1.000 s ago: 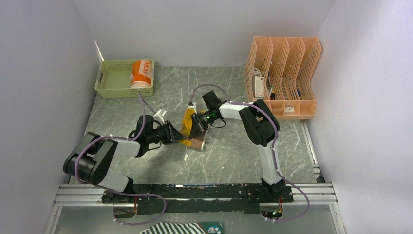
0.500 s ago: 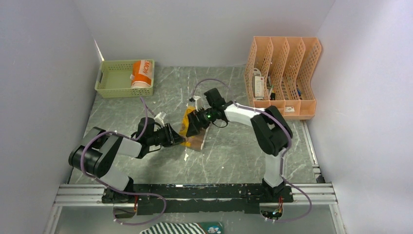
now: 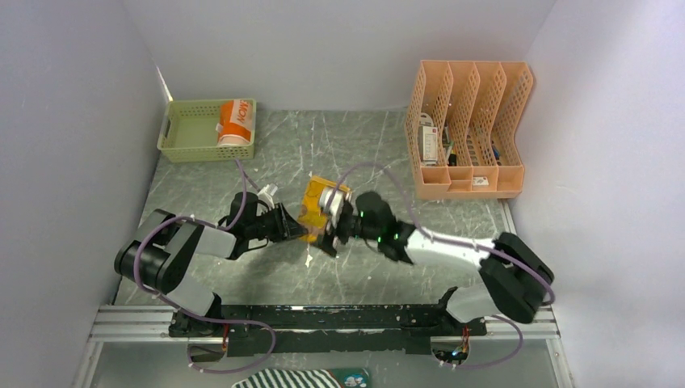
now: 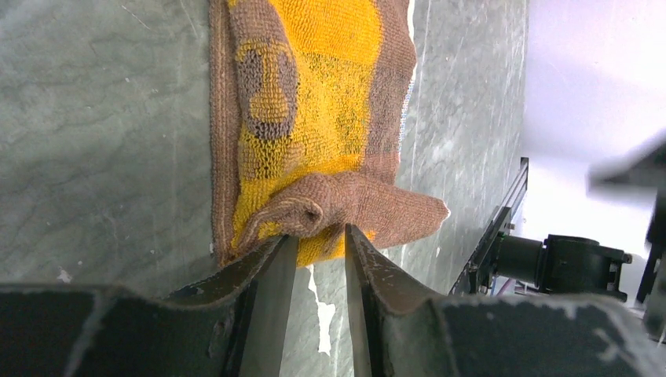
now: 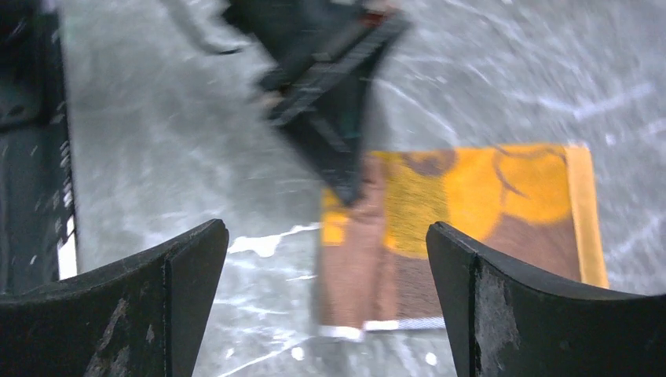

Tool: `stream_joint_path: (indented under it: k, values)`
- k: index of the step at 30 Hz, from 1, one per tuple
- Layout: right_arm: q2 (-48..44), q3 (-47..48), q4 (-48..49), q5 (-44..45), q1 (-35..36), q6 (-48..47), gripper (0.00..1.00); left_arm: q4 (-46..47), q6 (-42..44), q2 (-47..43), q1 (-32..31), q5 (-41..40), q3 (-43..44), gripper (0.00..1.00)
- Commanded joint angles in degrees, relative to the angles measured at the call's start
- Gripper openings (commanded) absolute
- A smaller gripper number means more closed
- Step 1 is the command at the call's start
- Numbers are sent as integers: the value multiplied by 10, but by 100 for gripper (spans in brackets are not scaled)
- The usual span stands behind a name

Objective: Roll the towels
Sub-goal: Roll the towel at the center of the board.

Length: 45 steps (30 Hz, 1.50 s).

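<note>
The yellow towel [image 3: 312, 204] with brown print lies on the grey marbled table, its near brown edge folded over into a small roll [image 4: 338, 206]. My left gripper [image 3: 297, 230] [image 4: 320, 232] lies low on the table, its jaws narrowly apart and pinched on that folded edge. My right gripper [image 3: 329, 229] [image 5: 326, 228] hovers wide open at the towel's [image 5: 471, 196] near right side and holds nothing. The orange towel [image 3: 235, 121] sits rolled in the green basket [image 3: 187, 137] at the back left.
A peach file organizer [image 3: 468, 129] stands at the back right. A black-and-white striped cloth [image 3: 299, 378] lies below the arms' rail. White walls close in the left, back and right sides.
My right gripper has opened, let go of the yellow towel and risen higher over the table. The towel now lies flatter. My left gripper has stayed put.
</note>
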Motion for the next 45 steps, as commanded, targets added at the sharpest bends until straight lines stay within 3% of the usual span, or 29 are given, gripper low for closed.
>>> stream_joint_path:
  k: [1, 8, 18, 36, 45]
  values:
    - [-66, -81, 91, 185, 92, -189, 100, -31, 23, 17, -1, -17, 9, 42]
    - [-10, -60, 49, 176, 117, -267, 93, -38, 21, 32, -1, -12, 19, 42]
    - [102, -3, 24, 124, 120, -292, 84, -76, 35, 38, 0, -5, 39, 42]
    - [179, -20, 38, 68, 87, -204, 76, -108, 54, 45, 27, 56, 55, 41]
    - [221, 23, -35, 58, 43, -123, 67, -131, 68, 30, 51, 83, 57, 41]
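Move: The near fold of the yellow-brown towel lies almost straight below the open right hand: about 11 cm down, 2 cm to its left and 1 cm ahead. The towel's middle is some 7 cm ahead, level sideways and 12 cm down; the white mark on the table is about 5 cm back, 4 cm left and 13 cm down. From the left hand, already at the fold's left end, the fold's middle is roughly 3 cm right, 1 cm back and 1 cm lower. Down some 11 cm goes the right hand, with about 2 cm to the left, swinging quickly back at first and easing forward again near the end; its fingers tip further down by some 15 degrees and narrow from wide open by about a third. They come astride the towel's near fold beside the left fingertips, one finger on the far side touching the cloth, the other on the near side. The left hand stays, keeping its fingers on the fold's left end. ##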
